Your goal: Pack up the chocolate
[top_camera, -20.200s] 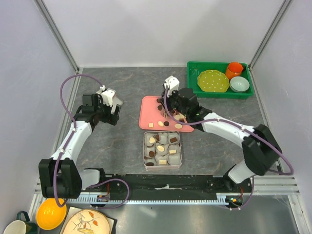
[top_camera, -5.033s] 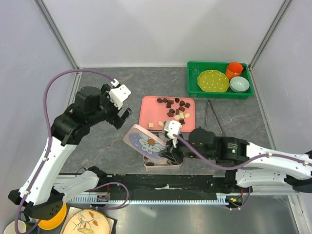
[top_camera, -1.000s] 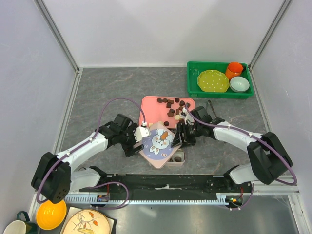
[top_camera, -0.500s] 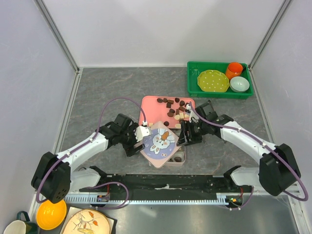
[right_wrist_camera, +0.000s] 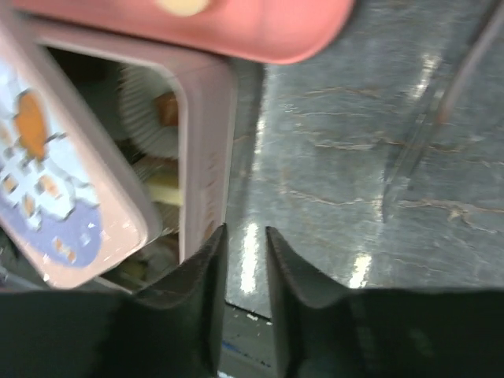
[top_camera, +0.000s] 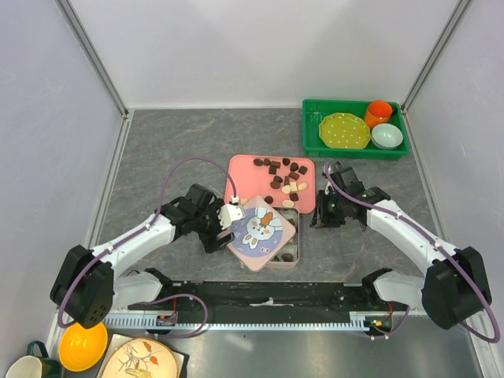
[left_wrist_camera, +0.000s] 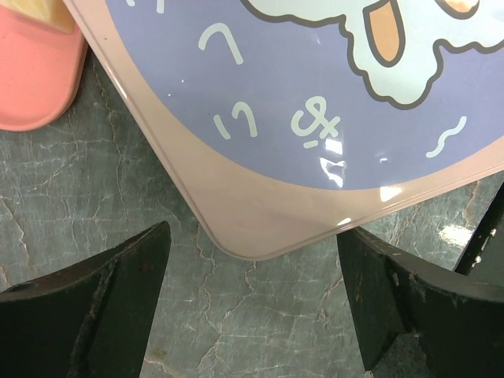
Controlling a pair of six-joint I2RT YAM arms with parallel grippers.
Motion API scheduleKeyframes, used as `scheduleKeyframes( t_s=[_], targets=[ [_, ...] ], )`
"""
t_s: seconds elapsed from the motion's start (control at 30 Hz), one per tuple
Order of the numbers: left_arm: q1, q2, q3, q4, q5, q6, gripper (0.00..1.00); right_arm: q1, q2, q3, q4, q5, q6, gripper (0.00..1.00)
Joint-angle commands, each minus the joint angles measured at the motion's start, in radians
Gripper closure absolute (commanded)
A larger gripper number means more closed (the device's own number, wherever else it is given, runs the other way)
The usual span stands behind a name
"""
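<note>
Loose chocolate (top_camera: 285,168), dark and cream pieces, lies on the pink tray (top_camera: 240,183). More chocolate (right_wrist_camera: 165,109) sits in paper cups inside the square tin (right_wrist_camera: 208,157). The bunny lid (top_camera: 261,229) rests askew on the tin (top_camera: 293,253), leaving its right side uncovered. My left gripper (top_camera: 223,234) stands open at the lid's left corner (left_wrist_camera: 260,236); that corner pokes just between the fingers (left_wrist_camera: 118,299) without touching them. My right gripper (top_camera: 321,215) hovers over bare table right of the tin. Its jaws (right_wrist_camera: 246,236) are narrowed to a slim gap with nothing inside.
Thin metal tongs (right_wrist_camera: 445,87) lie on the table right of the tray, mostly under my right arm. A green bin (top_camera: 311,126) at the back right holds a yellow plate (top_camera: 344,130), an orange cup (top_camera: 379,113) and a bowl (top_camera: 387,136).
My right gripper has pulled back to the right, away from the lid and tin, and its jaws are about as narrow as before. The lid has been put askew on the tin. The left arm has moved toward the tin and down.
</note>
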Motion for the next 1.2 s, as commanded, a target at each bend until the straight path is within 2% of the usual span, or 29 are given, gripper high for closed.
scheduleKeyframes(
  t_s=[0.0,0.17,0.3,0.6,1.17],
  targets=[
    [-0.005,0.000,0.041,0.016,0.005,-0.021,0.08,-0.014,0.043,-0.039,0.064,0.101,0.051,0.72],
    [-0.007,0.004,0.046,0.013,0.002,-0.018,0.08,-0.016,0.118,-0.074,0.204,0.064,0.099,0.82],
    [-0.009,0.009,0.047,0.013,-0.004,-0.012,0.08,-0.022,0.172,-0.073,0.317,0.047,0.130,0.84],
    [-0.009,0.024,0.064,0.014,-0.010,-0.001,0.08,-0.027,0.304,-0.085,0.516,-0.094,0.222,0.89],
    [-0.018,0.076,0.121,0.006,-0.038,0.030,0.09,0.010,0.376,-0.053,0.577,-0.172,0.226,0.90]
  ],
)
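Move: The box, its lid lying askew on it, has its middle about 13 cm to the right hand's left, 1 cm nearer the base and some 6 cm below; its far right corner is about 7 cm ahead and 5 cm left. The lid's middle is about 15 cm left, straight abeam and 3 cm lower, and the pink tray's about 15 cm ahead, 12 cm left and 8 cm lower. From the left hand the box lies about 12 cm right, 1 cm ahead and slightly lower. The right hand drops about 5 cm beside the box's right wall while its part-open fingers close nearly shut, then sweeps some 5 cm forward and as much to the left, sinking a little more, until the closed fingertips bear on the outside of the wall near the far right corner and push it left, the wrist rolling about 10 degrees. The left hand stays put at the lid's left corner, its fingers still wide open around it. ##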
